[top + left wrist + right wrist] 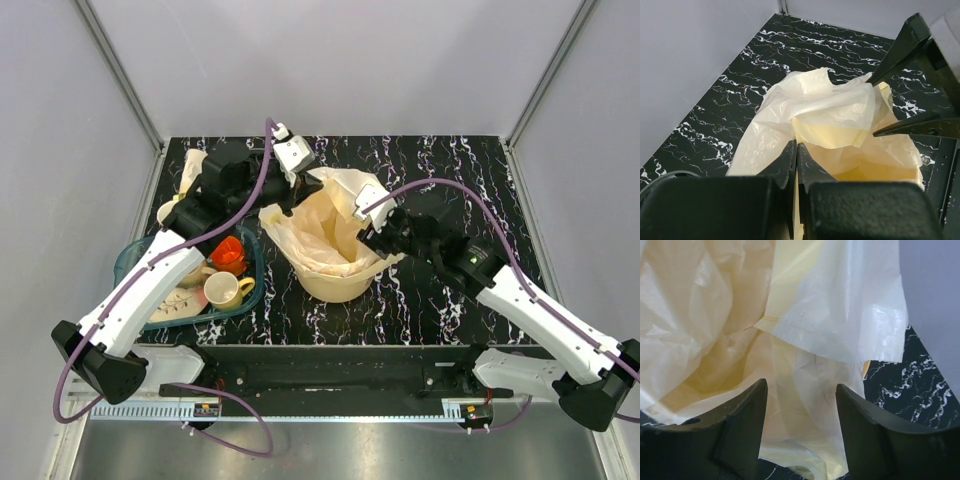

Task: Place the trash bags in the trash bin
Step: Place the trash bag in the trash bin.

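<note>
The trash bin (338, 285), a cream bucket, stands mid-table with a trash bag (315, 228) spread over its mouth and hanging down into it. My left gripper (297, 192) is at the bin's far left rim, shut on a fold of the bag's film (815, 107); in the left wrist view its jaws (796, 150) meet with a sliver of film between them. My right gripper (367, 236) is at the right rim, open. In the right wrist view its fingers (801, 390) stand on either side of the hanging film (830, 305), apart from it.
A teal dish tray (128, 258) sits left of the bin, holding a red cup (229, 253), a pale mug (224, 291) and plates. The black marbled table (450, 170) is bounded by grey walls on three sides.
</note>
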You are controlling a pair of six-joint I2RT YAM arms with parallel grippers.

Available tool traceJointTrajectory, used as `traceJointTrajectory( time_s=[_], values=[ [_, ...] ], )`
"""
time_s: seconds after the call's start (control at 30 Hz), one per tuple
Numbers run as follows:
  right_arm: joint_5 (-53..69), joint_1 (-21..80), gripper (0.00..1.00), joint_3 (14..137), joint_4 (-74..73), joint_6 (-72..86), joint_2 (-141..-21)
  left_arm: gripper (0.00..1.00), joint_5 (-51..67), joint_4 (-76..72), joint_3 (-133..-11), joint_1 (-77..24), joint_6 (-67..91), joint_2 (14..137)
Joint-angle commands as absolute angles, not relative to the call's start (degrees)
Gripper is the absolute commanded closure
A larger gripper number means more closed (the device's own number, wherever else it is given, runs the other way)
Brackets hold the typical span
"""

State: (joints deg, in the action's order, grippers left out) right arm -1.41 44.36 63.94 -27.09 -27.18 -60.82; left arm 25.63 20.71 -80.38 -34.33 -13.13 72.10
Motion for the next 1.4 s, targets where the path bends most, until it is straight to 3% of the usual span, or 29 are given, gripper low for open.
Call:
traceJointTrajectory(
  time_s=[0.0,0.03,0.07,0.2,0.23,0.37,0.77,1.37],
  values=[
    [-8.78,44.21,0.39,67.76,-21.89,-28.48,-61.7,1.0,28.56,15.65,-79.45,-32.52,-9.76,69.79],
    [-9.75,44.21,0.49,68.02,-21.1,-28.39,-61.79,1.0,28.65,15.56,-79.19,-32.17,-9.49,69.7],
    [-10.45,44.12,0.52,68.72,-21.01,-28.39,-61.27,1.0,29.09,15.3,-78.93,-31.56,-8.97,69.61],
    [-10.02,44.12,0.55,70.57,-21.09,-27.77,-59.86,1.0,29.62,14.94,-78.14,-30.15,-8.26,69.7],
    [-9.93,44.21,0.67,70.84,-21.53,-28.21,-59.77,1.0,29.45,14.42,-77.87,-29.8,-8.17,69.78],
    [-10.63,42.81,1.0,70.49,-20.13,-30.58,-61.25,1.0,27.08,12.4,-77.52,-28.74,-8.61,70.66],
    [-4.58,31.29,1.0,78.92,-15.2,-27.08,-75.83,1.0,21.89,10.63,-80.42,-24.17,-13.27,79.18],
    [14.15,20.22,1.0,84.73,-28.38,-13.37,-91.05,1.0,25.14,16.87,-88.07,-16.79,-0.18,96.94]
  ],
)
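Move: The right hand, fingers part open, has the loose right-hand part of the trash bag's rim close by: about 3 cm ahead, 1 cm to its right and some 5 cm above. The trash bin, already lined by the bag, is centred about 6 cm ahead and 5 cm left of this hand, 18 cm below. The left hand already pinches the rim, with the trash bin about 3 cm ahead, 5 cm to its right and 26 cm below; the orange cup stands some 10 cm ahead, 16 cm left and 32 cm below it. The right hand rises about 6 cm, edging forward, and shuts its fingers on the trash bag's rim, then carries the pinched rim some 13 cm forward and drops down again by nearly 10 cm, the wrist turning about 15 degrees clockwise and at last tipping its front down. Meanwhile the left hand keeps its pinch and takes its side of the rim about 15 cm forward and 11 cm down, drifting a little left with a counter-clockwise turn, so that the two draw the rim between them over the trash bin towards its far side. ##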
